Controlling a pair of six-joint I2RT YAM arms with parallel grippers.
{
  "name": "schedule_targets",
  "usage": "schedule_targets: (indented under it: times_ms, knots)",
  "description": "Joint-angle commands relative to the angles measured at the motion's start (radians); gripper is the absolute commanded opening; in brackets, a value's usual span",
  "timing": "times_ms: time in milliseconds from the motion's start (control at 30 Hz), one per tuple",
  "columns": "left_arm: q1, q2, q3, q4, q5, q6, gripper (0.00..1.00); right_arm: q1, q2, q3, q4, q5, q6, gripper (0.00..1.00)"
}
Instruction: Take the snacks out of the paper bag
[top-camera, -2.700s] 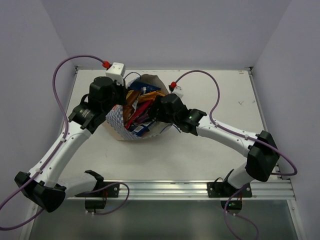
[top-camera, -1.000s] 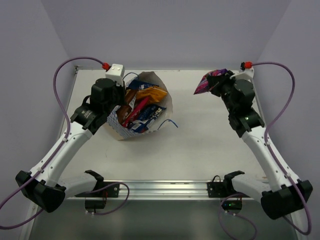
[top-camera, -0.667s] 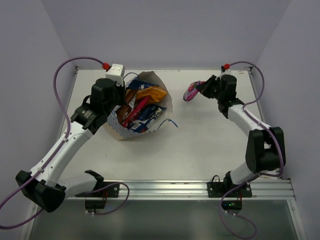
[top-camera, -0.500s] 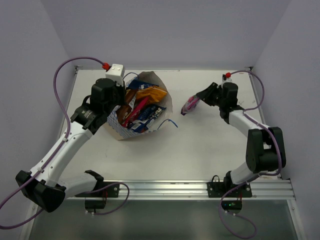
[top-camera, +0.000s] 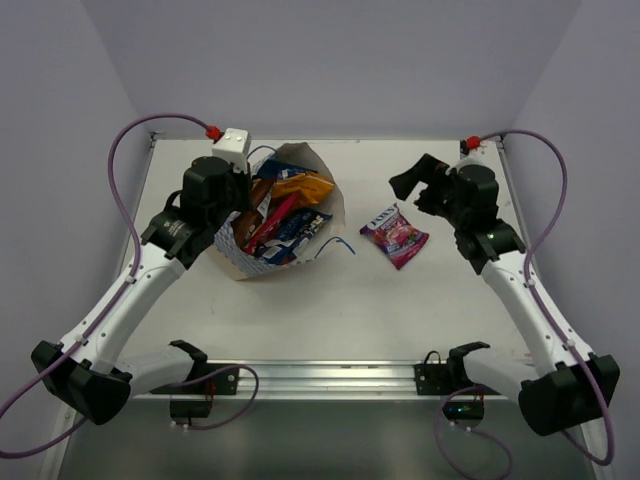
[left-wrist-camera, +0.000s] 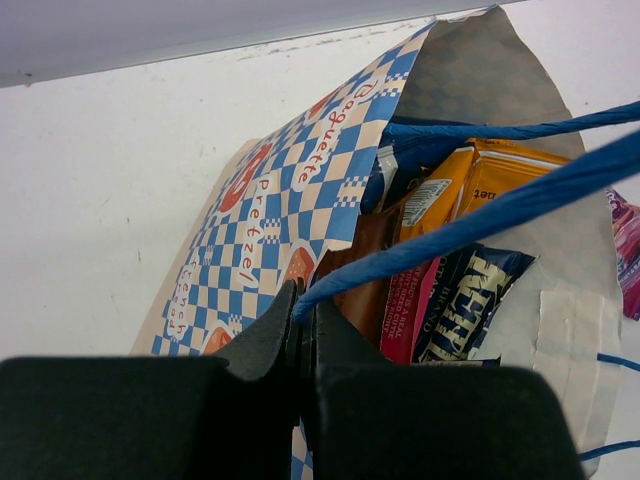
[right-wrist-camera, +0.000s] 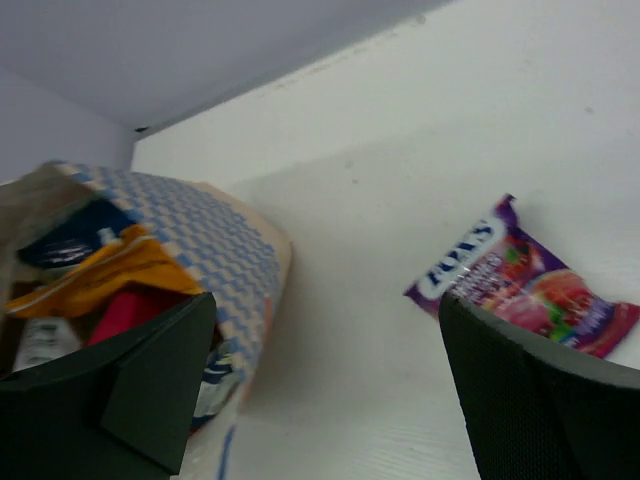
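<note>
The paper bag stands upright left of centre, mouth open upward, with several snacks inside: an orange-yellow packet, a red-brown one and a blue-white one. My left gripper is shut on the bag's blue string handle at the bag's rim. The left wrist view shows the checkered bag wall, the orange packet and a dark blue packet. The small magenta candy packet lies flat on the table to the right of the bag. My right gripper is open and empty high above and behind it.
A loose blue string handle trails from the bag's mouth over the table. A white box on the left wrist sits near the back left corner. Walls close the table at the back and on both sides.
My right gripper pulled the magenta packet out of the bag, carried it to the right, lowered it and let go. The packet now lies on the table. The left arm held still.
</note>
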Motion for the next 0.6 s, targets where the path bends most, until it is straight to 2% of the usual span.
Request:
schedule_targets:
  times_ms: [0, 133, 300, 400, 567]
  knots:
    - [-0.008, 0.004, 0.028, -0.021, 0.025, 0.017, 0.0, 0.197, -0.049, 0.115, -0.113, 0.104, -0.031, 0.96]
    - [-0.01, 0.005, 0.028, -0.03, 0.027, 0.012, 0.0, 0.388, -0.005, 0.154, -0.085, 0.162, 0.096, 0.93]
    - [-0.01, -0.002, 0.045, -0.039, 0.029, 0.012, 0.0, 0.597, 0.147, 0.241, -0.032, 0.241, 0.23, 0.92]
    - [-0.01, -0.002, 0.056, -0.044, 0.025, 0.012, 0.0, 0.664, 0.266, 0.337, -0.036, 0.265, 0.291, 0.92]
    - [-0.01, -0.004, 0.051, -0.045, 0.036, 0.009, 0.0, 0.685, 0.423, 0.428, -0.036, 0.264, 0.375, 0.91]
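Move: The red snack bag in the paper bag lies about 30 cm to the right hand's left, some 3 cm back and 9 cm lower. The orange snack bag is around 25 cm left and 6 cm ahead, the blue one 25 cm left and 4 cm back, both 8 to 11 cm down. The pink snack on the table is some 4 cm ahead, 1 cm left and 24 cm below. From the left hand, the red bag lies 5 cm right, level fore and aft, 13 cm below. Towards the snacks in the paper bag's mouth the right hand swings fast, some 26 cm left and 7 cm back, arching up about 7 cm and sinking again to its old height, fingers wide open. It turns about 20 degrees counter-clockwise and ends tipping down over the red and blue bags, while the left hand stays put, still pinching the paper bag's blue handle. ##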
